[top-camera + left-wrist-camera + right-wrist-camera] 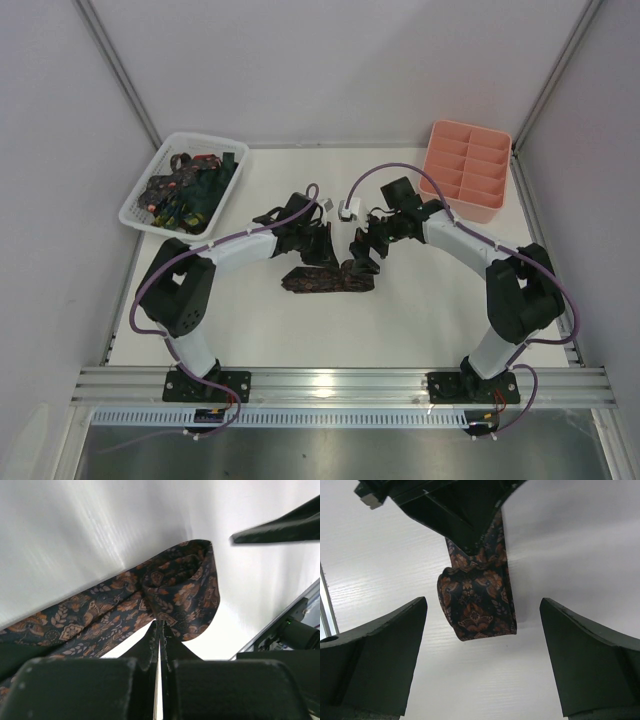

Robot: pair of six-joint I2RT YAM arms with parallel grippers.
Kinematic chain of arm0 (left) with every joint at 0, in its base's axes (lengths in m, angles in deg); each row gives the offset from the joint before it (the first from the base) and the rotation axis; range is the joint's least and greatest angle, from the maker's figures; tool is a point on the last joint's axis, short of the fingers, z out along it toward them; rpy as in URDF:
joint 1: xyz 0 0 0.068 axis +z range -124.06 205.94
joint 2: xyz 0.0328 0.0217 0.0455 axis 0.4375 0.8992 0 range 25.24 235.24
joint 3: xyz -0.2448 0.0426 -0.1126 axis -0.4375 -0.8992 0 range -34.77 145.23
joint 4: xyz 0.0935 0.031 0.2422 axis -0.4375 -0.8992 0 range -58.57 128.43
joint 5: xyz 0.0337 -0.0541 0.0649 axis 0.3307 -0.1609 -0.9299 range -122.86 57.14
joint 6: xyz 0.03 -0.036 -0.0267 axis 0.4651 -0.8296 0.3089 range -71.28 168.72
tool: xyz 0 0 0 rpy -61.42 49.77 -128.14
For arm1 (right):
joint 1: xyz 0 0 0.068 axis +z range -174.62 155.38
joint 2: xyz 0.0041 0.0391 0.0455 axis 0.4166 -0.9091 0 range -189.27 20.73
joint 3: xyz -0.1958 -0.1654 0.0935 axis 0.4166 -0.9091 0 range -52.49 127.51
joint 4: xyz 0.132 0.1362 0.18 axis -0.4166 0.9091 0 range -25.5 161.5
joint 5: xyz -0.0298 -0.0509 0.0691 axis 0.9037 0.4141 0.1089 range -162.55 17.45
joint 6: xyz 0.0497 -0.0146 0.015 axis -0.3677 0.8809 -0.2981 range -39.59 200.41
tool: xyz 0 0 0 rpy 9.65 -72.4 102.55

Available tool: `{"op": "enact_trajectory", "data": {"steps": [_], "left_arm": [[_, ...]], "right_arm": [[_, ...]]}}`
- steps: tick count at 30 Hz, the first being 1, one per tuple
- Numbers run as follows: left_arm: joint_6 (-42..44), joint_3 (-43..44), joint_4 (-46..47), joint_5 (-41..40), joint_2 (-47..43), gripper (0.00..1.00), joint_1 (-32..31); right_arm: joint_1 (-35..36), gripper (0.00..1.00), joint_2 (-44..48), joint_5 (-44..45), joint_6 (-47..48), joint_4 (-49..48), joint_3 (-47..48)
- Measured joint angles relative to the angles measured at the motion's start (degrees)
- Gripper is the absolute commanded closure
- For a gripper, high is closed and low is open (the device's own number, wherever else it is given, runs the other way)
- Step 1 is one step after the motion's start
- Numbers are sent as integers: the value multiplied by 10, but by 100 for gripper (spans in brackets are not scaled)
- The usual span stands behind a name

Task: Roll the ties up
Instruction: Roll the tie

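A brown tie (318, 283) with a fine orange leaf pattern lies across the middle of the table, its right end folded back into a loop (187, 587). My left gripper (161, 624) is shut and empty, just above the tie near the base of that loop. My right gripper (483, 601) stands wide open just right of the loop (479, 605), with nothing between its fingers (395, 645). In the top view the two grippers, left (322, 252) and right (362, 252), face each other over the tie's right end.
A white lattice basket (140, 205) at the back left holds several more dark ties (185, 190). A pink compartment tray (467, 170) stands at the back right. Grey walls close the table on three sides.
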Motion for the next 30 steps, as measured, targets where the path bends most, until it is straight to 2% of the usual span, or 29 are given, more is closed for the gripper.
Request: {"op": "enact_trajectory", "data": {"steps": [6, 11, 18, 30], "left_arm": [[-6, -8, 22, 17, -4, 100, 9], [-10, -13, 31, 21, -4, 99, 16], [-10, -35, 38, 24, -4, 100, 23], [-9, -66, 41, 24, -25, 100, 43]], "right_arm": [[12, 0, -23, -15, 26, 26, 7], [25, 0, -42, -9, 27, 10, -2], [41, 0, -48, 21, 22, -46, -43], [72, 0, -72, 77, 44, -55, -43]]}}
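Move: The rolled end of the tie lies about 8 cm below the right hand, some 3 cm back towards the base and 3 cm to its left. The flat, unrolled tail runs on leftwards from the roll, its middle roughly 13 cm to the right hand's left, 4 cm back and 10 cm down. From the left hand, the roll is about 6 cm to the right, 2 cm back and 5 cm below. The right hand, fingers kept wide open, sinks about 7 cm towards the rolled end of the tie while easing some 2 cm back and 2 cm left, its wrist tipping about 10 degrees so the fingers point more steeply down, until they stand one on either side of the roll, not closed on it. The left hand keeps its fingers shut and makes room: after a slight rise it shifts nearly 3 cm left, away from the roll and over the tail, ending about 1 cm lower than it began. ##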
